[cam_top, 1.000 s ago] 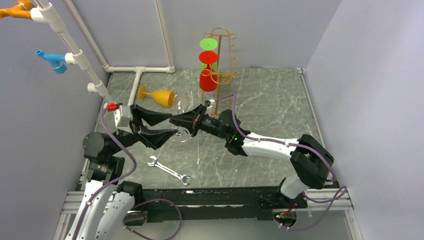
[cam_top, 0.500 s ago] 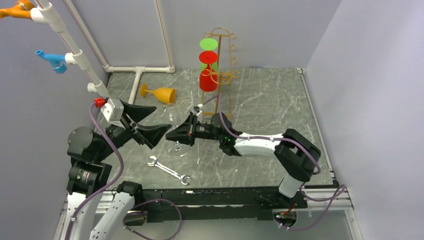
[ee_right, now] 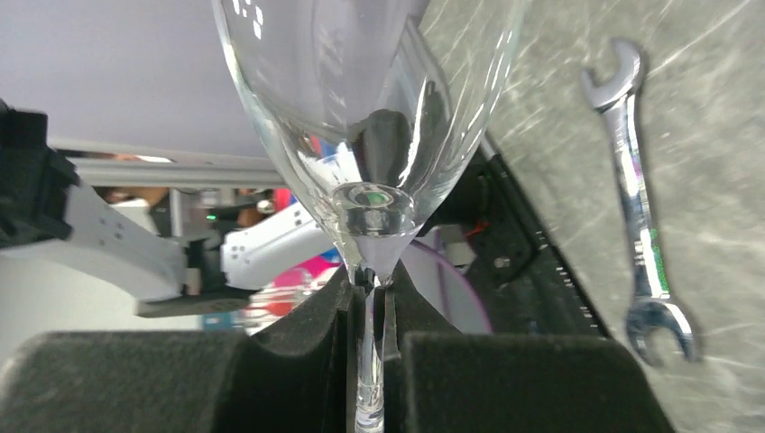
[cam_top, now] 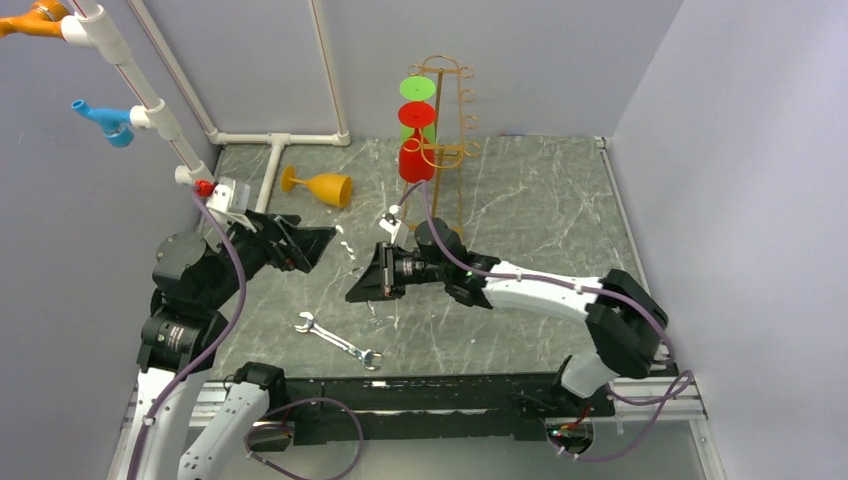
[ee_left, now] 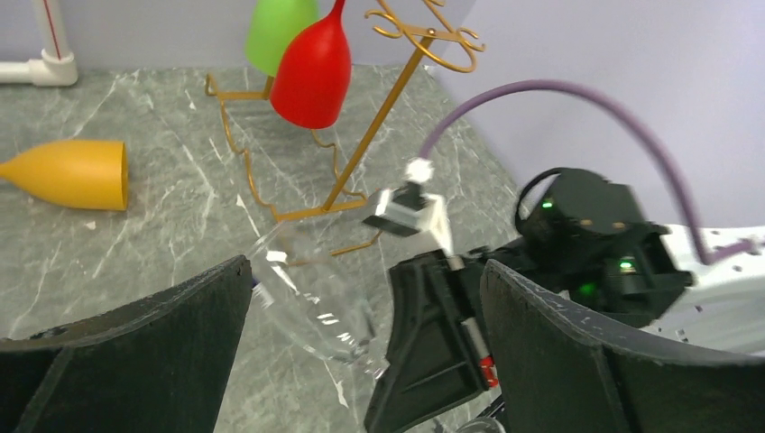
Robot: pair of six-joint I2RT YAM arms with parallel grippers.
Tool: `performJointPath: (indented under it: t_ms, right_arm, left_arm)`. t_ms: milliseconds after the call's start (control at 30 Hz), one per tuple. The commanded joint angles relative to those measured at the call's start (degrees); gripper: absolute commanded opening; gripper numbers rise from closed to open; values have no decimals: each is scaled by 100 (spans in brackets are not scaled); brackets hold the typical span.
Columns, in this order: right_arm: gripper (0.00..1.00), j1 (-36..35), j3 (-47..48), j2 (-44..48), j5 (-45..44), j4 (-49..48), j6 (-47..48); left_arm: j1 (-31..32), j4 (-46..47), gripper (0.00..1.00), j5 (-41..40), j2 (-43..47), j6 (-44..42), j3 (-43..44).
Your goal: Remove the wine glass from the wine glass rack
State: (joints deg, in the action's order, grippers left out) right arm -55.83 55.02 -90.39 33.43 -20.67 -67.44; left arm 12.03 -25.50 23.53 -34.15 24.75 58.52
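Note:
A clear wine glass [ee_right: 361, 108] is held by its stem [ee_right: 368, 361] in my right gripper [ee_right: 370, 298], which is shut on it. In the left wrist view the tilted glass bowl [ee_left: 307, 298] hangs above the table beside the right gripper's fingers [ee_left: 433, 352]. My left gripper [ee_left: 365, 271] is wide open, with the bowl beyond its spread fingers and touching neither. From above, the left gripper [cam_top: 308, 246] sits left of the right gripper [cam_top: 365, 285]. The gold wine glass rack [cam_top: 447, 110] stands at the back with a red glass [cam_top: 416, 160] and a green glass [cam_top: 418, 88] hanging on it.
An orange glass [cam_top: 320, 188] lies on its side at the back left, near the white pipe frame [cam_top: 275, 150]. A silver wrench [cam_top: 338, 340] lies on the marble table [cam_top: 540, 200] in front of the grippers. Grey walls close in three sides.
The left gripper opened, let go of the clear glass and drew back to the left. The right gripper, still holding the stem, swung down and slightly toward the near edge.

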Motion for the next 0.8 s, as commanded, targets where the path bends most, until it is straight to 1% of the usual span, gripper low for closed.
performJointPath:
  t_ms: [0,167,333,433,600,700,767]
  right_arm:
    - [0,-31,370,734,-739,1247,1803]
    - [0,-35,487,1022,-990,1858,2450]
    - [0,-39,481,1466,-1485,2258,3010]
    - [0,-35,384,1732,-1644,2248,3280]
    - [0,-41,125,2062,-1604,2014,3686]
    - [0,-43,-69,2258,-1437,1669,3865]
    - [0,-35,-183,2393,-1347,1490,3927]
  left_arm:
    - [-17,10,99,-267,-15,362,5]
    - [-17,435,100,235,-22,771,-220]
    - [-21,675,99,579,-42,1088,-333]
    - [-26,920,99,899,-92,1323,-367]
    - [-34,1252,100,1296,-149,1703,-506]
    - [-43,1750,99,1481,-135,1914,-743]
    - [-52,2266,99,1641,-93,2094,-1014]
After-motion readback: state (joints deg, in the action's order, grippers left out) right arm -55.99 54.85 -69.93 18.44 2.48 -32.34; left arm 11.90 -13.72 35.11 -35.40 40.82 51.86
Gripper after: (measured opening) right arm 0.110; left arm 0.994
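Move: Pinched by the stem in the right hand, the clear wine glass has its middle about 5 cm ahead of that hand and 2 cm above it, with the bowl pointing mostly forward. The wrench lies about 6 cm left and 1 cm back, some 20 cm below. The rack stands about 27 cm ahead and 14 cm right; the orange glass lies 33 cm ahead and 9 cm left. From the open left hand, the clear glass is 3 cm ahead, 9 cm right and 12 cm lower. Rolling about the line of its own fingers, the right hand swings the glass's bowl upwards by some 35 degrees while carrying it about 7 cm to the right, away from the left hand, and lifting it slightly near the end. Its fingers keep their pinch on the stem. The left hand stays wide open and trails about 4 cm to the right, turning clockwise and rolling its left side down. ##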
